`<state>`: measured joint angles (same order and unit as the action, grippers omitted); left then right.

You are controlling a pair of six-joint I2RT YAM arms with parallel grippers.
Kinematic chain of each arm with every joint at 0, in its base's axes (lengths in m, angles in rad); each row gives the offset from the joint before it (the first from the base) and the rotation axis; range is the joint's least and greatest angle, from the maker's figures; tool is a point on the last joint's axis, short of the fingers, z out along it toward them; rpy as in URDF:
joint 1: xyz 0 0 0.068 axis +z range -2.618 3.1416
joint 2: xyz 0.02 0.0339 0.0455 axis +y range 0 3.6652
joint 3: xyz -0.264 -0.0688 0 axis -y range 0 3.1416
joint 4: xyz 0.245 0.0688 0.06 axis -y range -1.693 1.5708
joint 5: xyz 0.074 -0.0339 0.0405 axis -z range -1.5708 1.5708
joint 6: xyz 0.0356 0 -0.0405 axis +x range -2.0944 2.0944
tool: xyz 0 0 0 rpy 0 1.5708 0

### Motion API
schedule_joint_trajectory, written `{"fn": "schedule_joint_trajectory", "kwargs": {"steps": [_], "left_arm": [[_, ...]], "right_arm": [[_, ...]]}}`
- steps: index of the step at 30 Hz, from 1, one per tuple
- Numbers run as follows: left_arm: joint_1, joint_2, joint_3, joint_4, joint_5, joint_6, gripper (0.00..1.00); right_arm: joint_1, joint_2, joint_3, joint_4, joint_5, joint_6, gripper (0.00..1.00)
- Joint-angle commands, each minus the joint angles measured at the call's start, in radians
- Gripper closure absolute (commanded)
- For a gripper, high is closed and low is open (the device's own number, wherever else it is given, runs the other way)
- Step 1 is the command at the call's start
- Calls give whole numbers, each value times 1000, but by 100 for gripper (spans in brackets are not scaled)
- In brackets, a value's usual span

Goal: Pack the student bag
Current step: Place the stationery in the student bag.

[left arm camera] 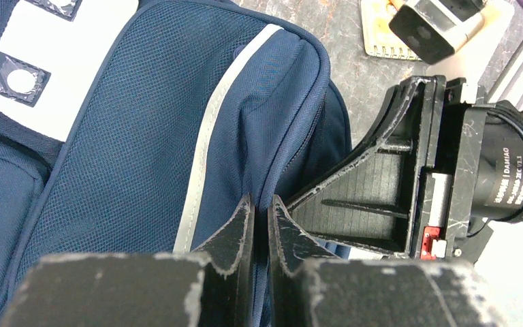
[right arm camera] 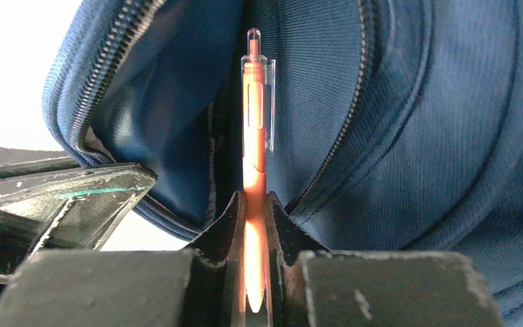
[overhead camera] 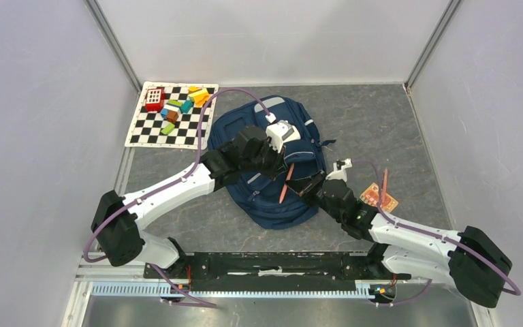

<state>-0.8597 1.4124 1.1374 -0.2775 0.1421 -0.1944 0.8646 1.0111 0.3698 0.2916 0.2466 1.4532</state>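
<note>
The navy student bag lies in the middle of the table, with a grey stripe down its front pocket. My left gripper is shut on a fold of the bag's fabric by the pocket's zip edge and holds it up. In the top view the left gripper is over the bag's centre. My right gripper is shut on an orange pen. The pen points into the gaping zipped pocket. From above, the right gripper sits at the bag's right side, close to the left one.
A checkered mat with coloured blocks lies at the back left. An orange notebook with a thin reddish stick beside it lies right of the bag. Grey walls close in the table on three sides.
</note>
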Motion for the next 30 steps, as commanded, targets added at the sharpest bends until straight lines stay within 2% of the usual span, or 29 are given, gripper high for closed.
{"fn": "schedule_joint_trajectory", "kwargs": {"steps": [1,10,13,18,24,27,30], "left_arm": [[-6,-62,22,137,46,17,98],[-6,-63,19,139,73,18,98],[-6,-64,23,126,28,18,98],[-6,-78,16,118,-18,35,98],[-6,-65,25,110,-6,29,98],[-6,-62,25,111,5,27,98],[-6,-65,24,115,10,15,98]], "right_arm": [[66,-20,-10,20,202,152,100],[76,42,33,33,430,215,100],[64,89,68,45,442,212,100],[51,129,84,91,412,192,84],[50,117,80,95,420,156,50],[50,112,81,89,416,143,43],[50,101,81,79,400,112,43]]}}
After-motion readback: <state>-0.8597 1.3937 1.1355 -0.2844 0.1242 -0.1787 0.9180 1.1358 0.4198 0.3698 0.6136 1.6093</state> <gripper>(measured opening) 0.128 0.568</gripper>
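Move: The right hand holds the orange pen over the open bag pocket, whose middle lies about 3 cm ahead and 4 cm below, neither left nor right. The flap edge pinched by the left hand is some 5 cm ahead, 2 cm left and 3 cm up; the notepad is about 26 cm right, 3 cm back and 12 cm down. From the left hand, the pocket is roughly 2 cm back, 3 cm right and 7 cm below. Right hand takes the pen about 5 cm forward into the pocket, turning 20 degrees clockwise, and opens; left keeps holding. ##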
